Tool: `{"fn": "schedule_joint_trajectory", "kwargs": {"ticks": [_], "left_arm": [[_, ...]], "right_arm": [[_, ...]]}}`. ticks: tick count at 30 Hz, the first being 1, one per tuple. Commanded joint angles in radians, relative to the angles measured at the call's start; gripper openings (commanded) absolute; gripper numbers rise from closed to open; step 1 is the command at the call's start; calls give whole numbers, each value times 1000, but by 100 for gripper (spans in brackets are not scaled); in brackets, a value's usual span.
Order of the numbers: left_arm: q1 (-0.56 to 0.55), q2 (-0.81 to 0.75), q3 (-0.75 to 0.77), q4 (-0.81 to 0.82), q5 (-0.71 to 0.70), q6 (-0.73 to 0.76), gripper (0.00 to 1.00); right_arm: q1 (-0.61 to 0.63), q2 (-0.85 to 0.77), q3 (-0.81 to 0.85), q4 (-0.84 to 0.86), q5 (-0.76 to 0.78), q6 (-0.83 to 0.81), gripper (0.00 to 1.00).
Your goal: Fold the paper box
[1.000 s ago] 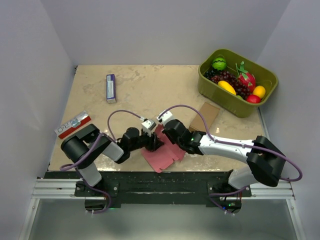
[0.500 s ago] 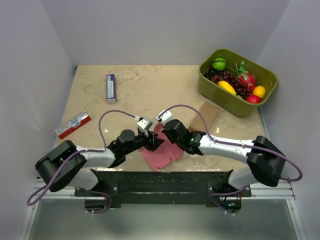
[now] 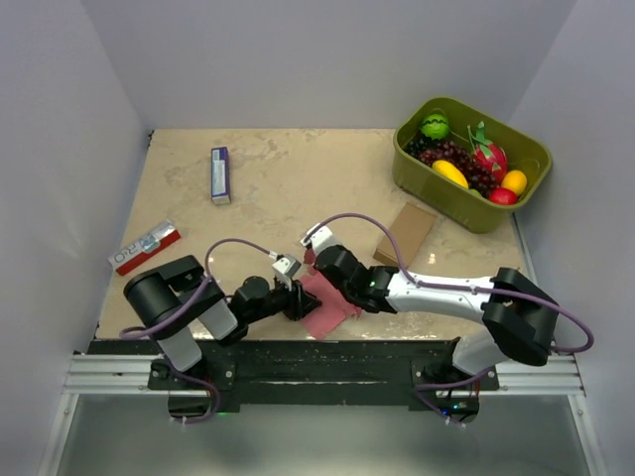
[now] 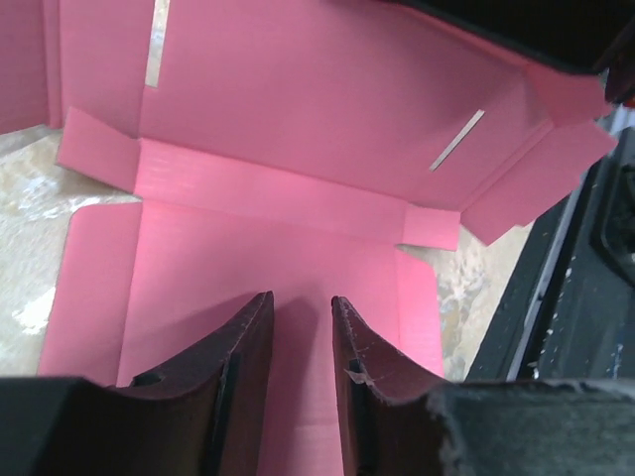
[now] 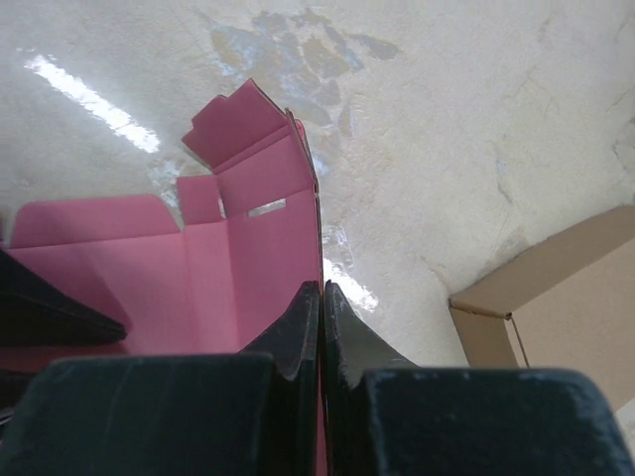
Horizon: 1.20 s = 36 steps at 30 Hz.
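Note:
The paper box (image 3: 335, 309) is a pink die-cut sheet with tabs and slots, lying partly unfolded near the table's front edge. My right gripper (image 5: 320, 286) is shut on the edge of one panel of the paper box (image 5: 248, 248) and holds that panel upright. In the top view this right gripper (image 3: 319, 274) sits at the sheet's far side. My left gripper (image 4: 301, 297) hovers over a flat panel of the paper box (image 4: 298, 129), its jaws narrowly open with nothing between them. From above, the left gripper (image 3: 301, 299) is at the sheet's left edge.
A brown cardboard box (image 3: 405, 233) lies just right of the sheet, also seen as the cardboard box (image 5: 556, 297). A green bin (image 3: 466, 220) of fruit stands at the back right. A red-and-white packet (image 3: 145, 247) and a blue-and-white packet (image 3: 220, 175) lie at the left.
The left arm has swung and its gripper has come nearer the front edge, jaws narrower. The right gripper has barely moved, and the pink sheet is drawn up narrower.

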Motion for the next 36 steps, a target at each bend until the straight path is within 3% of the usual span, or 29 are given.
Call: {"fn": "schedule_joint_trajectory", "kwargs": {"ticks": [1, 8, 14, 17, 23, 30, 36], "left_arm": [[-7, 128, -50, 144, 33, -70, 34], [-7, 193, -53, 209, 43, -92, 33], [-8, 157, -53, 177, 39, -82, 33], [-8, 102, -59, 132, 37, -72, 38], [-8, -169, -39, -134, -10, 5, 63], [-5, -548, -30, -492, -153, 178, 72], [3, -724, -28, -586, -262, 321, 73]], "right_arm": [[83, 10, 37, 20, 84, 16, 0], [157, 52, 43, -43, 129, 88, 0], [174, 115, 72, -89, 155, 144, 0], [174, 108, 77, -95, 175, 136, 0], [176, 37, 69, -77, 118, 47, 0], [171, 3, 60, -57, 38, -53, 0], [136, -33, 54, -32, -67, -148, 0]]}}
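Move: My left fingertips are down low over the paper box's flat panel. The panel's middle lies about 2 cm below them and 1 cm back. The standing wall is some 3 cm ahead, 5 cm to the right and 4 cm higher. My right hand already pinches that wall's top edge; from there the flat panel lies about 4 cm back, 5 cm left and 8 cm down, and the brown carton roughly 11 cm ahead, 16 cm right and 8 cm down. Keeping the wall pinched, I draw my right hand back and left, nearly 6 cm in all with a pause midway, and swing it about 10 degrees counter-clockwise late on. My left hand first stays low at the flat panel, rolling a few degrees, then climbs off it about 6.5 cm and goes left, spreading its half-closed fingers wide. ##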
